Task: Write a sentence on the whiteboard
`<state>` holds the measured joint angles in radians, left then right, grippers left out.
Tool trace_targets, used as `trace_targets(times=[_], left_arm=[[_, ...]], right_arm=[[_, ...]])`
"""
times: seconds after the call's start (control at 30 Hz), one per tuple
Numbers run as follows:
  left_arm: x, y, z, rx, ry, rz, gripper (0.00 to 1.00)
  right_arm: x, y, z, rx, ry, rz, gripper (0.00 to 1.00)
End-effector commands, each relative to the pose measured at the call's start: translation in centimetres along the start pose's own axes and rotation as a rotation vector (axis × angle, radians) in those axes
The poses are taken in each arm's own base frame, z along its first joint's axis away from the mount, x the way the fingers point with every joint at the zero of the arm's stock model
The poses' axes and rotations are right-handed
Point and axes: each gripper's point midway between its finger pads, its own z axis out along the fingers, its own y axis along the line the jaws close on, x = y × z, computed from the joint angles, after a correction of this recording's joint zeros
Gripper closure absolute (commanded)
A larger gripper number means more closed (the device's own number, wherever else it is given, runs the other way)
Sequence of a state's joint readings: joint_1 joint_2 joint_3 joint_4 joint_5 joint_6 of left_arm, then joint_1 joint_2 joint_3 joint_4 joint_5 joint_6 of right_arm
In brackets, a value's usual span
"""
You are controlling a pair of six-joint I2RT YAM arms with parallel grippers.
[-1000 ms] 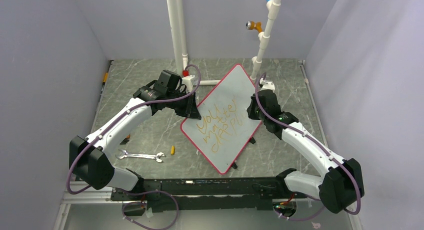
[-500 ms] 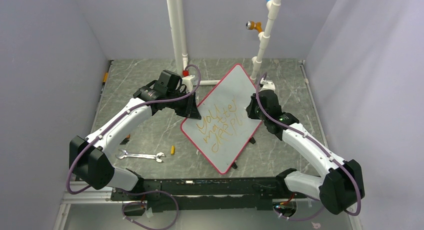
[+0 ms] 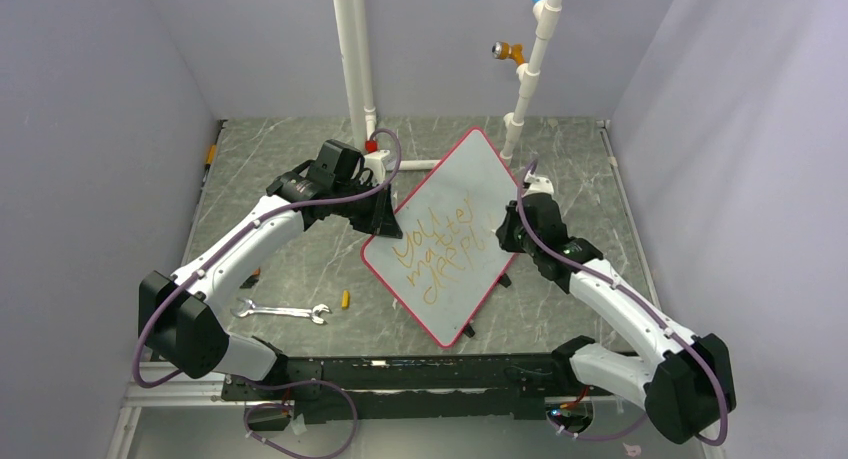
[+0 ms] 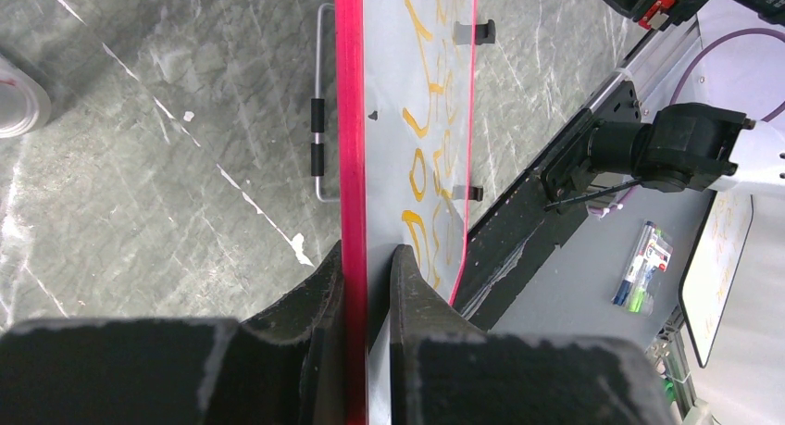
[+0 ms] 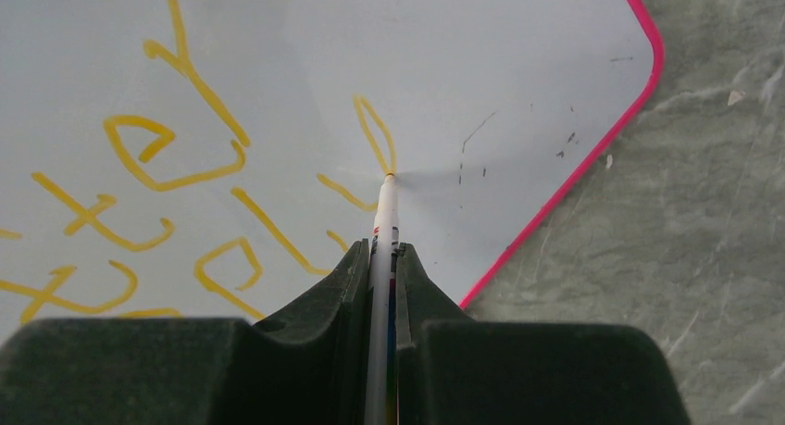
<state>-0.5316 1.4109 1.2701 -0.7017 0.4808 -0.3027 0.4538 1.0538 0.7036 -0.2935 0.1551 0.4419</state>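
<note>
The whiteboard (image 3: 470,174), pale with a thin red rim, sits tilted like a diamond in the middle of the table. The sentence (image 3: 438,251) runs across it in slanted orange-yellow lines. My left gripper (image 3: 385,217) is shut on the board's left edge; in the left wrist view its fingers clamp the red rim (image 4: 350,119) from both sides at the left gripper (image 4: 368,251). My right gripper (image 3: 497,237) is shut on a white marker (image 5: 382,223). The marker's tip touches the board at the foot of a yellow loop (image 5: 375,133), near the board's right rim.
A silver wrench (image 3: 283,311) and a small yellow piece (image 3: 345,299) lie on the marble table at the front left. Two white pipe posts (image 3: 352,69) (image 3: 530,69) rise behind the board. Small black feet (image 3: 468,330) stick out under its near edge.
The right arm has shifted toward the near side along the board's right part, carrying the marker tip with it. The left arm and the board have stayed put.
</note>
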Motion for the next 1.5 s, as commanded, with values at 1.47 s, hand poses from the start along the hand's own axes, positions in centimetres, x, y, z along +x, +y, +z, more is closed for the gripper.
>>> trace_targets(times=[1.47], left_arm=[[-2.0,4.4,-1.3,-0.253,-0.089,0.137,1.0]], right_arm=[[-1.5,4.4,-8.5,-0.262,-0.018,0.071,1.0]])
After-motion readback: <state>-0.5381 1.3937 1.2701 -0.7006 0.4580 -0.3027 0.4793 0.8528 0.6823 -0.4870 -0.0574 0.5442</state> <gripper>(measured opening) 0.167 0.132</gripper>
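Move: The unfinished "y" on the sloping whiteboard is under the marker tip, about 5 cm ahead of the right hand, 2 cm to its left and 4 cm below. The last "l" stands some 3 cm ahead, 6 cm left and 5 cm lower than the hand; the black clip on the board's near-right edge is roughly 8 cm back, straight in line and 11 cm down. From the left hand, the "y" lies about 22 cm right, 4 cm ahead and 10 cm lower. The "y" gets its tail: with the marker tip already on the whiteboard, the right hand draws back and down the slope for about 6 cm, drifting slightly right and tipping down some 10 degrees. It then hooks left a few centimetres, rolling its left side up, and at the end rises quickly, taking the tip off the board. The right fingers keep the marker; the left hand still pinches the board's edge. ##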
